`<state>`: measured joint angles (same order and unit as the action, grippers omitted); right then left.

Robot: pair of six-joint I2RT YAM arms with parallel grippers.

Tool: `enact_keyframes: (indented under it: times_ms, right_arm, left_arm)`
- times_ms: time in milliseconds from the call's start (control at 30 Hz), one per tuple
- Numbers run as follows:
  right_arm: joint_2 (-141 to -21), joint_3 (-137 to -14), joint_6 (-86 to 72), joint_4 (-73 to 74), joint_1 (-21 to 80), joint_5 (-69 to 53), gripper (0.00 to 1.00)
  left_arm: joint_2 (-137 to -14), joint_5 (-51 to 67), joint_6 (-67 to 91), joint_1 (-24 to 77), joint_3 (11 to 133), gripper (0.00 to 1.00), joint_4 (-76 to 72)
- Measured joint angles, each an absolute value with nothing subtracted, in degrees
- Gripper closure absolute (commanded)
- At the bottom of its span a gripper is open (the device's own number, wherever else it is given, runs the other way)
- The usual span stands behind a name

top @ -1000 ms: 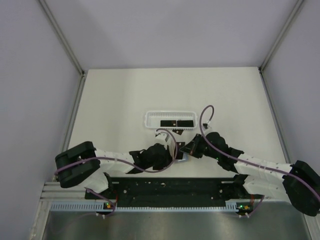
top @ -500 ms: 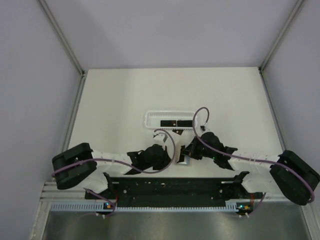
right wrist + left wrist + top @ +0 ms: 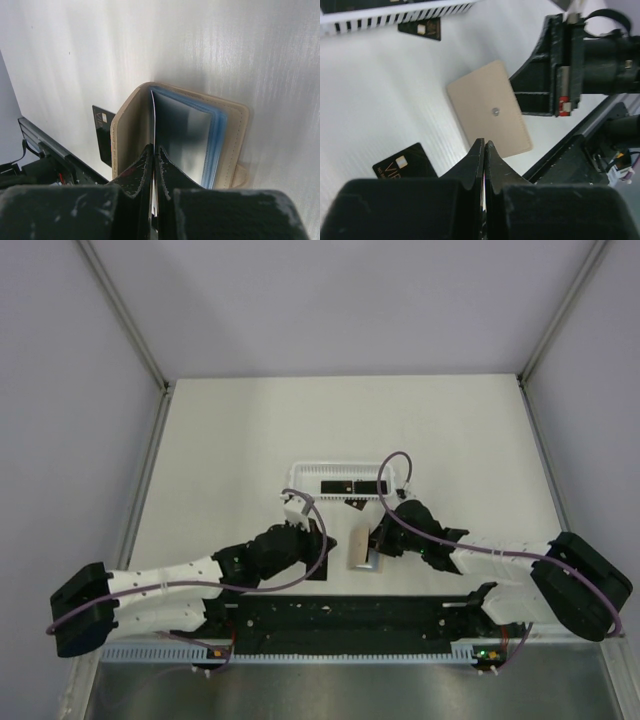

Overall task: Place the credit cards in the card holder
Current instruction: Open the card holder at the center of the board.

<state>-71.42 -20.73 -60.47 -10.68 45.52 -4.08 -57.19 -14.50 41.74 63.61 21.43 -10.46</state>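
The tan card holder (image 3: 358,550) lies near the table's front edge between my two grippers. It is open, with blue-edged clear sleeves (image 3: 200,140) showing inside. My right gripper (image 3: 154,149) is shut on a thin inner leaf of it, next to the raised tan cover (image 3: 490,115). My left gripper (image 3: 484,144) is shut just short of the cover, with nothing seen between its tips. A black credit card marked VIP (image 3: 402,164) lies on the table beside the left fingers. Another card (image 3: 421,29) lies just outside the basket. More black cards (image 3: 345,486) lie inside it.
The long white perforated basket (image 3: 300,475) stands just behind both grippers. A black rail (image 3: 340,615) runs along the near edge under the arms. The right gripper's body (image 3: 560,75) sits close to the right of the holder. Grey walls enclose the table.
The left arm stretched out and its rear link swung far left. Its gripper drew slightly left, uncovering the tan holder. The right arm moved down, still gripping the holder.
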Motion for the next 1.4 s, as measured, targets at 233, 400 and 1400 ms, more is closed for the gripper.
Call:
enact_keyframes:
  times_ms: [233,400,1400]
  right_arm:
    - [-71.4,-20.7,-60.5,-10.9,45.5,-3.9,1.0]
    - [-71.4,-20.7,-60.5,-11.0,45.5,-3.9,1.0]
    - [-72.6,-20.7,-61.1,-12.7,45.5,-3.9,1.0]
  left_arm:
    - [-58.2,-8.3,33.7,63.5,25.2,1.0,-15.2]
    - [-65.1,1.5,30.3,63.5,28.9,1.0,-19.2]
    - [-87.3,-3.4,21.0,70.1,42.5,1.0,-7.2]
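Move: The half-opened card holder lies about 9 cm to the right of the left hand, some 2 cm back and 9 cm below, its flap rising towards the right fingers. The VIP card lies about 5 cm back, 3 cm left and 10 cm below the left hand; the small dark card by the tray is 8 cm ahead, 6 cm right and equally low. From the right hand, the holder's middle is about 2 cm back, 1 cm left and 1 cm below. Fingers shut, the left hand rises about 4 cm, then swings right and back around the near end of the holder's raised flap, turning up to 35 degrees clockwise as it sinks, and finally comes forward 4 cm and slightly left, still sinking, to bring its tips to the flap's inner side, about 9 cm right of and 4 cm below its start. The right hand stays put with its shut fingertips still between flap and pocket, propping the holder open. ##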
